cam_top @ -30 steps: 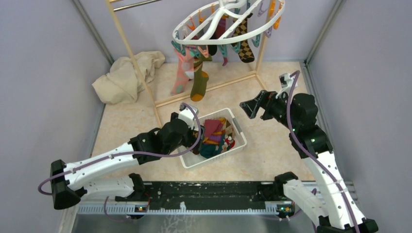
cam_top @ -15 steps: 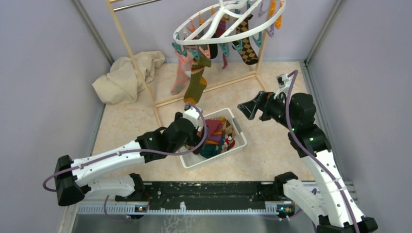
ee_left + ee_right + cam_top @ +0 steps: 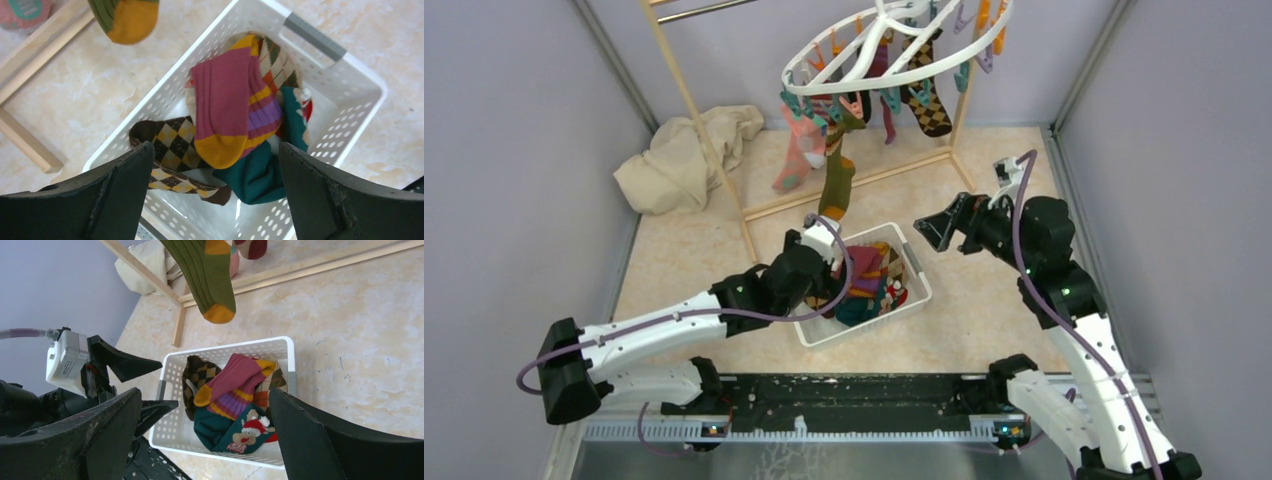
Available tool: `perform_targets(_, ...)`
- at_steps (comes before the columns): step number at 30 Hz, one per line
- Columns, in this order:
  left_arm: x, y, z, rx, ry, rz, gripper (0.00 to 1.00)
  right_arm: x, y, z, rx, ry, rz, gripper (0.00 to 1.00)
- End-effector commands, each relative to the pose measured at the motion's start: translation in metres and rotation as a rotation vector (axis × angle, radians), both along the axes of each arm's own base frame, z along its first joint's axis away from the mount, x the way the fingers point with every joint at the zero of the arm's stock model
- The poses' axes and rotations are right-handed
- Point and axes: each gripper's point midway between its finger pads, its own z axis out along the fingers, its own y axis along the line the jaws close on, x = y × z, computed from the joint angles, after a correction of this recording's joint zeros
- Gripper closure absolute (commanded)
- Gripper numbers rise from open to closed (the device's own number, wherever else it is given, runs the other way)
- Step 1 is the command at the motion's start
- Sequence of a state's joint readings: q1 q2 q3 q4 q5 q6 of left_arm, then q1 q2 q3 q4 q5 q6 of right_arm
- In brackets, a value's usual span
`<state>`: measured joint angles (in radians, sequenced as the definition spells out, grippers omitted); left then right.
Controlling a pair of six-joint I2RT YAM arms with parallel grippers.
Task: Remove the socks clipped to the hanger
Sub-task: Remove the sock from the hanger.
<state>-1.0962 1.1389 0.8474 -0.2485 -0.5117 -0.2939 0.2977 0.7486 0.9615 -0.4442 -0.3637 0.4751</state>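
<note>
The white oval hanger (image 3: 894, 55) hangs at the top with several socks clipped to its pegs: a green sock with an orange toe (image 3: 836, 185), a pink spotted one (image 3: 796, 160), a brown argyle one (image 3: 927, 105). The green sock's toe (image 3: 127, 17) hangs above and beyond the basket's far left corner. My left gripper (image 3: 215, 165) is open over the white basket (image 3: 320, 42), nothing between its fingers. My right gripper (image 3: 936, 228) is open and empty to the basket's right, well below the hanger. It faces the basket (image 3: 225, 346) and the green sock (image 3: 205, 275).
Inside the basket lie a pink striped sock (image 3: 230, 105), a brown argyle sock (image 3: 175, 150) and a teal one (image 3: 260, 170). The wooden rack (image 3: 694, 110) carries the hanger. A beige cloth (image 3: 684, 155) is heaped at the back left. Walls close in on both sides.
The hanger has swung, and the green sock has swung right, towards the basket. My left arm has shifted slightly right; the right gripper has edged left. Both stayed open.
</note>
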Motion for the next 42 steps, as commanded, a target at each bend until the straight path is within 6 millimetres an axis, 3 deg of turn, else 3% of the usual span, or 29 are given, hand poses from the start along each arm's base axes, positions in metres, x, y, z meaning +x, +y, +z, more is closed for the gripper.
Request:
perform_targets(1, 0.011, 0.011, 0.001, -0.052, -0.008, 0.025, 0.01, 0.002, -0.002, 0.010, 0.016, -0.042, -0.011, 0.02)
perform_targets(10, 0.037, 0.040, 0.010, -0.261, -0.052, 0.089, 0.01, 0.003, 0.004, 0.007, 0.045, -0.044, 0.015, 0.02)
perform_targets(20, 0.061, 0.011, 0.039, -0.325, -0.293, -0.032, 0.01, 0.002, 0.004, 0.028, 0.038, -0.076, 0.024, 0.02)
perform_targets(28, 0.094, -0.028, 0.034, -0.287, -0.357, -0.123, 0.01, -0.004, 0.002, 0.026, 0.045, -0.076, 0.016, 0.02)
perform_targets(34, 0.140, -0.018, 0.031, -0.280, -0.381, -0.065, 0.01, -0.004, 0.001, 0.030, 0.033, -0.081, 0.017, 0.02)
perform_targets(42, 0.173, -0.012, 0.031, -0.275, -0.392, -0.058, 0.01, -0.002, 0.002, 0.023, 0.021, -0.068, 0.021, 0.02)
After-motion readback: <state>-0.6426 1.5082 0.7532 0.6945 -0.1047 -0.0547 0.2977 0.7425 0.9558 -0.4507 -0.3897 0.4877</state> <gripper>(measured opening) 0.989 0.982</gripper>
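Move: The green sock hangs from the hanger with its middle about 20 cm ahead of the left hand, 3 cm to the right and some 8 cm higher. The pink sock hangs about 10 cm to the left of it and 3 cm farther out. The sock basket lies below, its middle roughly 8 cm ahead of the left hand, 5 cm to its right and 22 cm down. From the right hand the green sock is about 18 cm ahead and 20 cm left. Clear of the basket and towards the hanging green sock goes the left hand, about 16 cm forward in all at nearly the same height, first veering some 5 cm left and then swinging back to the right. The wrist tips up about 20 degrees and rolls right side up, and the wide-open fingers arrive facing the sock; no touch can be made out. ##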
